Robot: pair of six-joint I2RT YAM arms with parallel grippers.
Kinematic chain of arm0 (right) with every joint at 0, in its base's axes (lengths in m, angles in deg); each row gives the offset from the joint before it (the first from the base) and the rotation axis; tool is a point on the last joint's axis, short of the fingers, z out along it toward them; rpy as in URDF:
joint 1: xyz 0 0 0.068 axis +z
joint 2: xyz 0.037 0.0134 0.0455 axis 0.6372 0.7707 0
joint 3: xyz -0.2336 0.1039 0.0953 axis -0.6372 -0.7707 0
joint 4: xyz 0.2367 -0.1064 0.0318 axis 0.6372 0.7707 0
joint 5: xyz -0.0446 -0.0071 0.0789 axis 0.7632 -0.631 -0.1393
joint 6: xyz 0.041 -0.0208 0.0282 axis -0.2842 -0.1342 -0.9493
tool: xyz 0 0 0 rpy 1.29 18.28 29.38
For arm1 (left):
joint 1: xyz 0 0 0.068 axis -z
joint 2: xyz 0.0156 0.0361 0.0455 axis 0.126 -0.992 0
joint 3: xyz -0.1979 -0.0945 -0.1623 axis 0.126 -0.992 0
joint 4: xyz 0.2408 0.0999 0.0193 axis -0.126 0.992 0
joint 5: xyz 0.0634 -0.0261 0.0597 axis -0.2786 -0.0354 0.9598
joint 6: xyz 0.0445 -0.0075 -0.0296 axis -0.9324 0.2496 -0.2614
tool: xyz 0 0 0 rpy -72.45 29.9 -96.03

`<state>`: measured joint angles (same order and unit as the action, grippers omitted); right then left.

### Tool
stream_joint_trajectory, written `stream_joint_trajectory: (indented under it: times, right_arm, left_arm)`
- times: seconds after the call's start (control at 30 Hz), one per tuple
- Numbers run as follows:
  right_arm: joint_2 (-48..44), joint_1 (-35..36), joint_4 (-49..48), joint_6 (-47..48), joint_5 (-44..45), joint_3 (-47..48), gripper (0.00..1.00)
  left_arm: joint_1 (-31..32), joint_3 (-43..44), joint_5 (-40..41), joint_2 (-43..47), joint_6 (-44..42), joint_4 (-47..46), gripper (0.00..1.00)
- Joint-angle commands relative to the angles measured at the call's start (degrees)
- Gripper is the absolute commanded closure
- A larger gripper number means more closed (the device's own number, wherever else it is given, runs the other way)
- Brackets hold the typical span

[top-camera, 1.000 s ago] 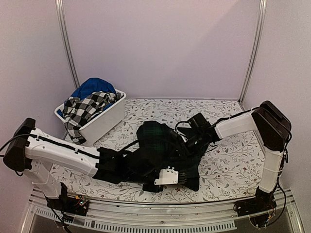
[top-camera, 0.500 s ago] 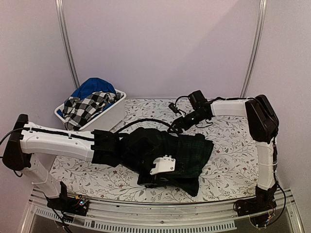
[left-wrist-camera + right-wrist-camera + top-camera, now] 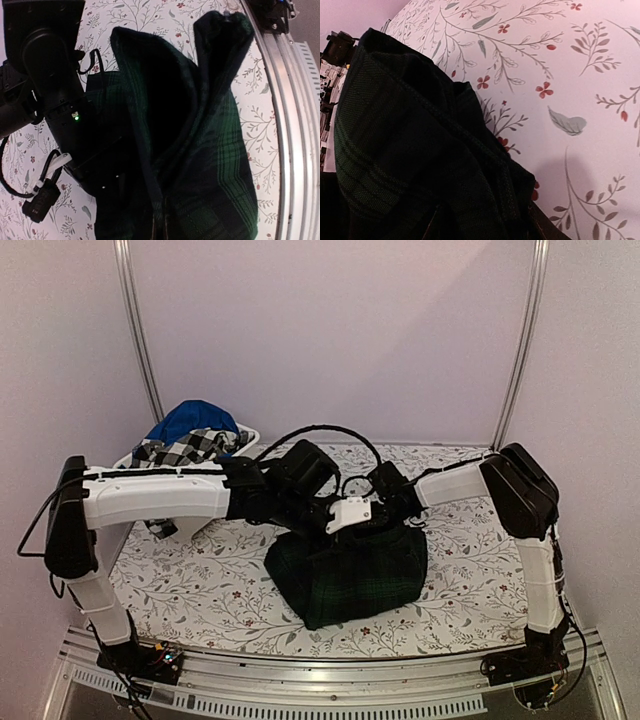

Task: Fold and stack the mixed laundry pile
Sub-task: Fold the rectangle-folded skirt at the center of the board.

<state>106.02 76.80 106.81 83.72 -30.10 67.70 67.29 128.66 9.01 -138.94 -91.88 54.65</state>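
Note:
The dark green-navy tartan garment (image 3: 350,570) lies bunched at the table's middle, its back edge raised. My left gripper (image 3: 343,526) reaches in from the left and is shut on a fold of that edge (image 3: 160,232). My right gripper (image 3: 386,502) meets it from the right, its fingers either side of a thick bunch of the same tartan cloth (image 3: 410,150), pressed onto it (image 3: 485,231). The rest of the laundry pile, a black-and-white checked shirt (image 3: 185,448) and a bright blue garment (image 3: 190,420), sits at the back left.
A white tub (image 3: 250,432) at the back left holds the checked and blue garments, largely behind my left arm. The floral tablecloth (image 3: 200,580) shows around the tartan. A metal rail (image 3: 330,680) runs along the near edge. The right arm's black body (image 3: 50,90) looms close beside my left wrist.
My left arm swung up and back, carrying the tartan's edge toward the table's rear, so the garment now lies doubled over. My right gripper shifted a little and came down on the bunched cloth.

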Motion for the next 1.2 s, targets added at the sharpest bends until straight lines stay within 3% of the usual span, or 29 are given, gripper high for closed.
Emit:
stream_joint_trajectory:
  times: [0.0,0.37,0.5,0.77,0.87,1.0,1.17]
  right_arm:
    - [-0.58,3.65,3.84,-1.56,-0.15,-6.13,0.50]
    - [-3.67,3.00,2.63,-3.98,0.70,-7.04,0.47]
    - [-5.21,0.01,2.61,-5.79,-0.04,-4.41,0.44]
    - [-10.39,-9.69,0.96,-13.02,9.52,-4.60,0.34]
    - [-14.64,-12.94,-1.91,-15.77,8.82,-7.48,0.32]
    - [-20.74,-14.04,-2.31,-15.86,11.84,-9.78,0.26]
    - [-28.98,-14.45,-2.94,-17.77,11.95,-13.93,0.26]
  left_arm:
    - [-3.63,2.82,1.46,-3.59,-3.14,0.17,1.00]
    - [-8.13,-3.06,3.01,-6.27,-3.98,-6.64,1.00]
    - [-8.62,-5.34,4.17,-6.63,-4.48,-9.27,1.00]
    - [-10.20,-7.85,4.55,-9.09,-4.58,-15.37,0.94]
    - [-10.94,-7.40,5.27,-11.55,-4.93,-16.21,0.88]
    - [-12.36,-6.36,7.92,-13.62,-3.25,-17.60,0.72]
    - [-13.59,-7.35,11.86,-7.82,6.76,-21.72,0.55]
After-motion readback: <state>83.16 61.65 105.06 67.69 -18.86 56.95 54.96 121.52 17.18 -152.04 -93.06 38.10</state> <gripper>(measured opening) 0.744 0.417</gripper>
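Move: Holding a raised fold of the skirt, the left hand has its laying spot at the skirt's far edge, about 12 cm ahead, 5 cm left and 14 cm below; the skirt's middle is some 3 cm back, level sideways and 15 cm below, and the basket about 18 cm ahead, 38 cm left and 8 cm below. From the right hand, low at the far edge, the skirt's middle lies roughly 13 cm back, 1 cm left and 2 cm below. Lowering the held fold, the left hand travels about 12 cm forward and 12 cm down, easing left, opens nearly halfway late on and lets go at the far edge. Still half open at the cloth, the right hand draws back 4 cm towards the skirt's middle, then reverses, widens and leaves the skirt forward, right and about 10 cm up. ##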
